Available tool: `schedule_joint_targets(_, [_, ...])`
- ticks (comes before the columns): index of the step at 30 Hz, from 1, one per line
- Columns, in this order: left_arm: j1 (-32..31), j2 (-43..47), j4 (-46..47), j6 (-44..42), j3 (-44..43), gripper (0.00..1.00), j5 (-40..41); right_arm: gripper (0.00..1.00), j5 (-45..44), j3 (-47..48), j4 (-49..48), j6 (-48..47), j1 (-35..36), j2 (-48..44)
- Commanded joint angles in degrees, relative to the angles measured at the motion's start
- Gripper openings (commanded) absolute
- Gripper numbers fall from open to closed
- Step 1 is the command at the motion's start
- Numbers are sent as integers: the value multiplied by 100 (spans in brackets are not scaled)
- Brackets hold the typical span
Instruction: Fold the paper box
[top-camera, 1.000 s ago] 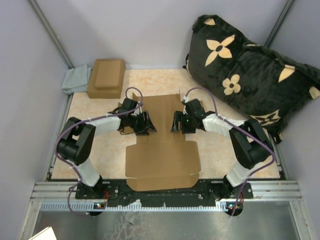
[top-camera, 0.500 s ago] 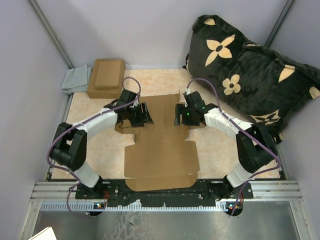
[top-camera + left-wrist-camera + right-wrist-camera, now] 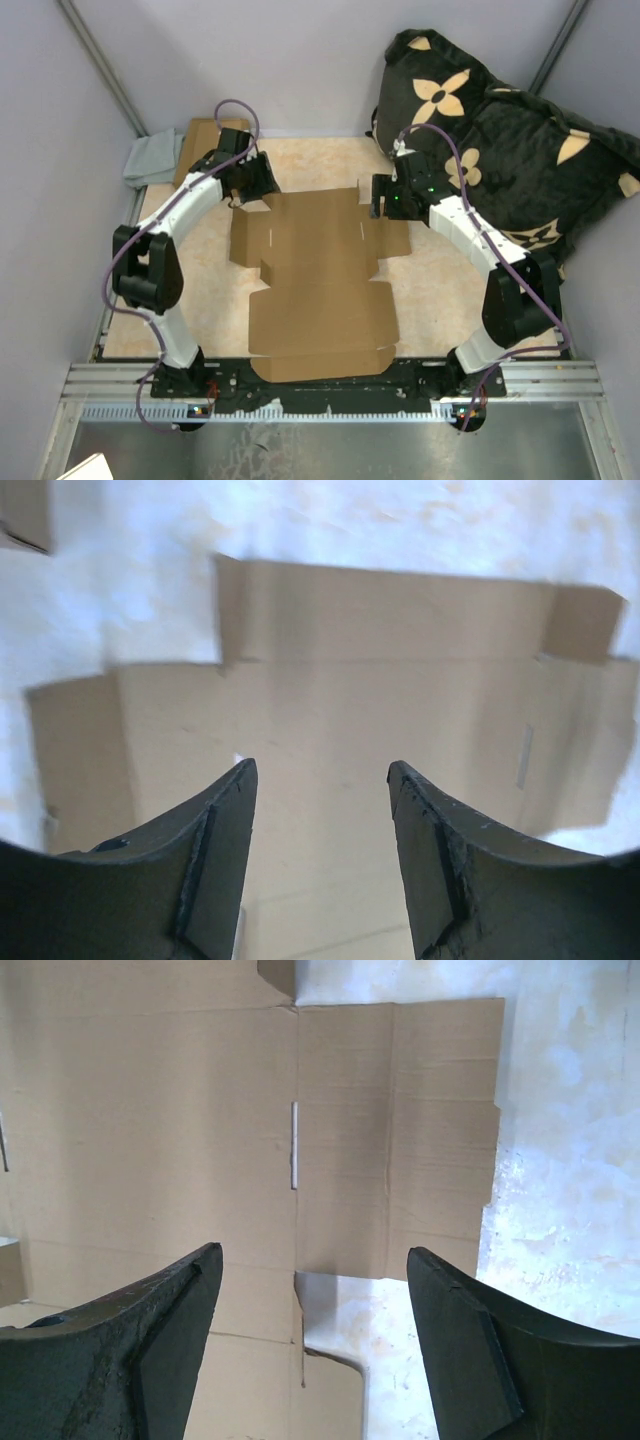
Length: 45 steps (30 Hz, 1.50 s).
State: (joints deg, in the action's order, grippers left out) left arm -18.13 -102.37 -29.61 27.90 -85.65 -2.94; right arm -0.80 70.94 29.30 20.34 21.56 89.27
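The paper box (image 3: 320,270) is a flat brown die-cut cardboard sheet lying unfolded in the middle of the table, its side flaps spread out. My left gripper (image 3: 256,188) hovers at the sheet's far left corner, open and holding nothing. In the left wrist view the sheet (image 3: 340,690) lies beyond the open left gripper (image 3: 322,770). My right gripper (image 3: 382,198) hangs over the far right corner, also open and empty. The right wrist view looks down on the right flap (image 3: 400,1130) and a slit, with the right gripper (image 3: 315,1252) above them.
Two stacked small brown boxes (image 3: 198,140) and a grey cloth (image 3: 152,160) sit at the back left, partly behind the left arm. A big black pillow (image 3: 500,140) with tan flowers leans at the back right. Grey walls close in the table; a metal rail (image 3: 330,385) runs along the near edge.
Both arms have swung from over the sheet's middle out to its far corners. The side flaps that the grippers covered now show lying flat.
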Motion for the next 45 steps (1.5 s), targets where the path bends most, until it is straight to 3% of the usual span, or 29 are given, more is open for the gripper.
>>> schedule_joint_targets(1, [367,-718,-399,-291,-657,61,-108,76,-62,137,14,-240,-34,-148])
schedule_joint_targets(8, [422,-1852,-1110,-600,-2190,61,335,75,137,-18,-142,-184,-46,-105])
schedule_joint_targets(16, [424,-2398,-1019,-680,-2578,59,294,75,269,-114,-188,-162,-42,-73])
schedule_joint_targets(24, [424,-2775,-1013,-720,-2709,51,143,75,264,-65,-144,-188,-47,-48])
schedule_joint_targets(27, [424,-2809,-1002,-741,-2712,40,114,75,264,-25,-118,-189,-47,-12])
schedule_joint_targets(31, [424,-2696,-975,-787,-2690,1,162,75,258,20,-85,-171,-46,10])
schedule_joint_targets(33, [424,-2565,-977,-799,-2660,0,196,75,258,53,-67,-164,-47,11])
schedule_joint_targets(37, [419,-1988,-611,-819,-2130,0,105,75,206,226,62,-176,-47,24])
schedule_joint_targets(45, [407,204,1480,-945,335,0,-279,75,189,782,402,-298,-47,3])
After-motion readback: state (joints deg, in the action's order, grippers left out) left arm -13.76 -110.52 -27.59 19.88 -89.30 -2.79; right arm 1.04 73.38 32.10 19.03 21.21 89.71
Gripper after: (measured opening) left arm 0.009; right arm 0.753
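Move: The small standing tab at the box sheet's far left corner is about 8 cm ahead of the left gripper, 3 cm to its left and 10 cm below. The left side panel lies some 10 cm nearer than that tab and 4 cm farther left; the closed brown box stands about 9 cm beyond the tab and 13 cm left of it. From the right gripper, that same tab is roughly 12 cm ahead, 24 cm to the left and 10 cm lower. Bring the open left gripper down and forward, easing a little left, to the sheet's far left corner, about 10 cm down in all, tipping the fingers some 10 degrees steeper. Shut them fully to pinch the thin corner tab, then lift about 6 cm while drawing back 4 cm, letting the wrist tip level out again and keeping the pinch. ##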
